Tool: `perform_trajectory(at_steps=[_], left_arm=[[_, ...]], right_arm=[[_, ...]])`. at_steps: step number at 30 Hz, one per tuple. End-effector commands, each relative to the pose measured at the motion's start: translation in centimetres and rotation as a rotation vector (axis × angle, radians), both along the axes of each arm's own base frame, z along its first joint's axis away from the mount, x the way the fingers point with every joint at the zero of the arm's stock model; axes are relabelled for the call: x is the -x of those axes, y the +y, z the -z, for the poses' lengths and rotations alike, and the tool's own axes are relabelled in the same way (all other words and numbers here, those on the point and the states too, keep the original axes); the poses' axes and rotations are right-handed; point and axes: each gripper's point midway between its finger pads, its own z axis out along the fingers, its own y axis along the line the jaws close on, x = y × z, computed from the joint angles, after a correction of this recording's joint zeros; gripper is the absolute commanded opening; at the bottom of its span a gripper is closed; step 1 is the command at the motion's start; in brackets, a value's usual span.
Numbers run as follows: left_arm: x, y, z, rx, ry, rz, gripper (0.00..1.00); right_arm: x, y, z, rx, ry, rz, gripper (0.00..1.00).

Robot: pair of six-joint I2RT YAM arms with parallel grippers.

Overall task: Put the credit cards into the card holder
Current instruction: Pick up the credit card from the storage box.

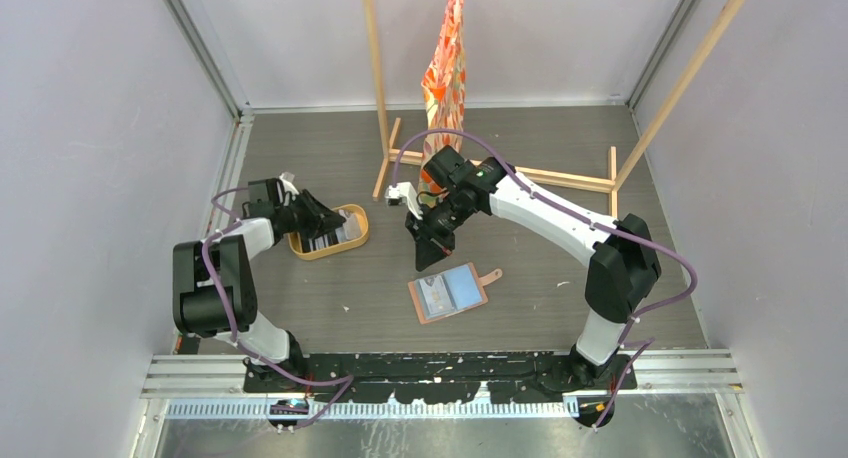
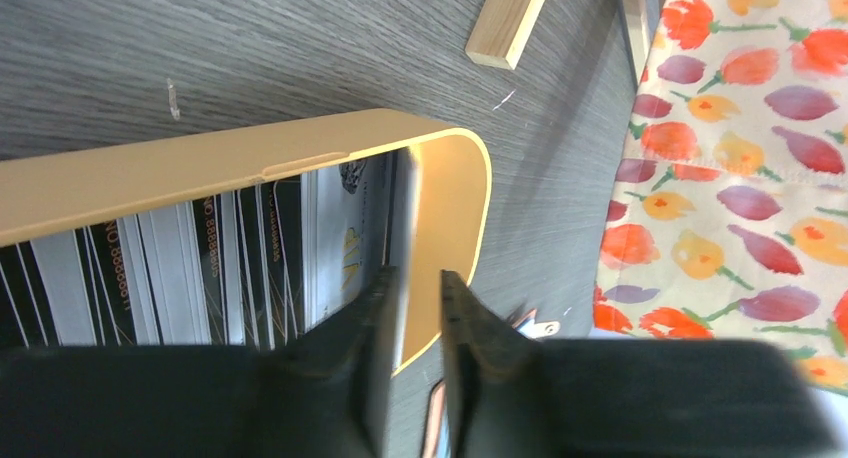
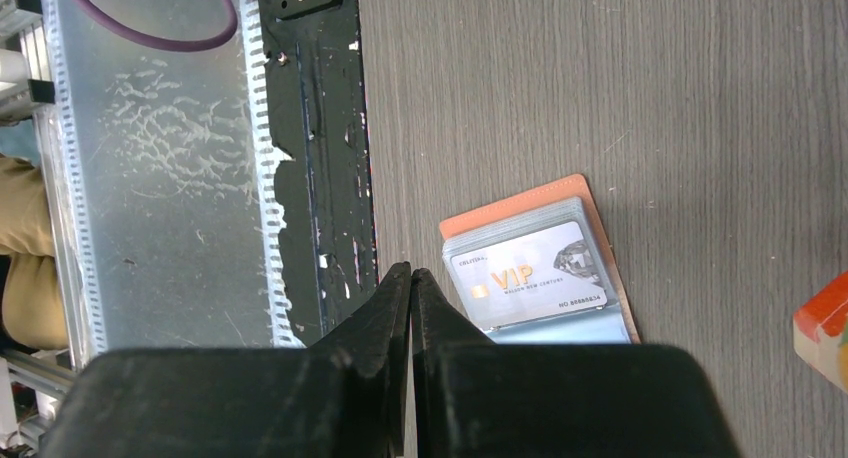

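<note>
The card holder [image 1: 455, 290] lies open on the grey table, salmon outside [image 3: 510, 203], with a silver VIP card [image 3: 530, 278] in its grey-blue inside. My right gripper [image 1: 430, 256] [image 3: 411, 273] hangs just above its far-left corner, shut and empty. The other credit cards [image 2: 200, 268] stand on edge in an oval yellow-rimmed tray [image 1: 330, 250] [image 2: 200, 168]. My left gripper [image 1: 322, 218] [image 2: 420, 278] reaches into the tray's right end. A grey card [image 2: 404, 208] stands edge-on between its jaws, against the left finger, with a narrow gap to the right finger.
A wooden rack [image 1: 500, 173] stands behind the card holder with a flowered cloth [image 1: 445, 68] [image 2: 740, 148] hanging on it. One of its wooden feet [image 2: 505, 18] lies beyond the tray. The arms' metal base rail [image 3: 150, 158] runs along the near edge.
</note>
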Motion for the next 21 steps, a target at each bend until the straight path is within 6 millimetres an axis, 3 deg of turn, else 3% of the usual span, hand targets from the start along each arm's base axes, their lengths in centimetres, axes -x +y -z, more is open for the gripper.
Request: perform_trajectory(at_steps=[1, 3, 8, 21], left_arm=[[-0.2, 0.0, -0.1, 0.018, -0.019, 0.018, 0.29], [-0.4, -0.1, 0.2, 0.029, -0.013, 0.023, 0.33], [-0.7, -0.6, 0.8, 0.053, 0.004, 0.038, 0.33], [-2.2, -2.2, 0.0, 0.128, -0.046, 0.081, 0.36]], right_arm=[[0.3, 0.2, -1.9, -0.056, -0.037, -0.009, 0.07], [0.3, 0.2, -1.9, -0.058, -0.04, -0.01, 0.07], [0.3, 0.1, -2.0, -0.063, -0.046, -0.012, 0.07], [0.2, -0.1, -2.2, -0.074, -0.047, -0.008, 0.07]])
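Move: The end card in the storage box lies about 2 cm to the right, 1 cm ahead and 4 cm below the left hand. The other cards stand roughly 4 cm left and 3 cm back of that hand; the stand's wooden foot is about 9 cm right, 7 cm ahead. The card holder lies some 25 cm right and 17 cm back. From the right hand, the end card is about 16 cm left, 9 cm ahead and 13 cm lower. The left hand opens partway and sinks about 2 cm, then edges 1.5 cm right, fingers straddling the end card. ##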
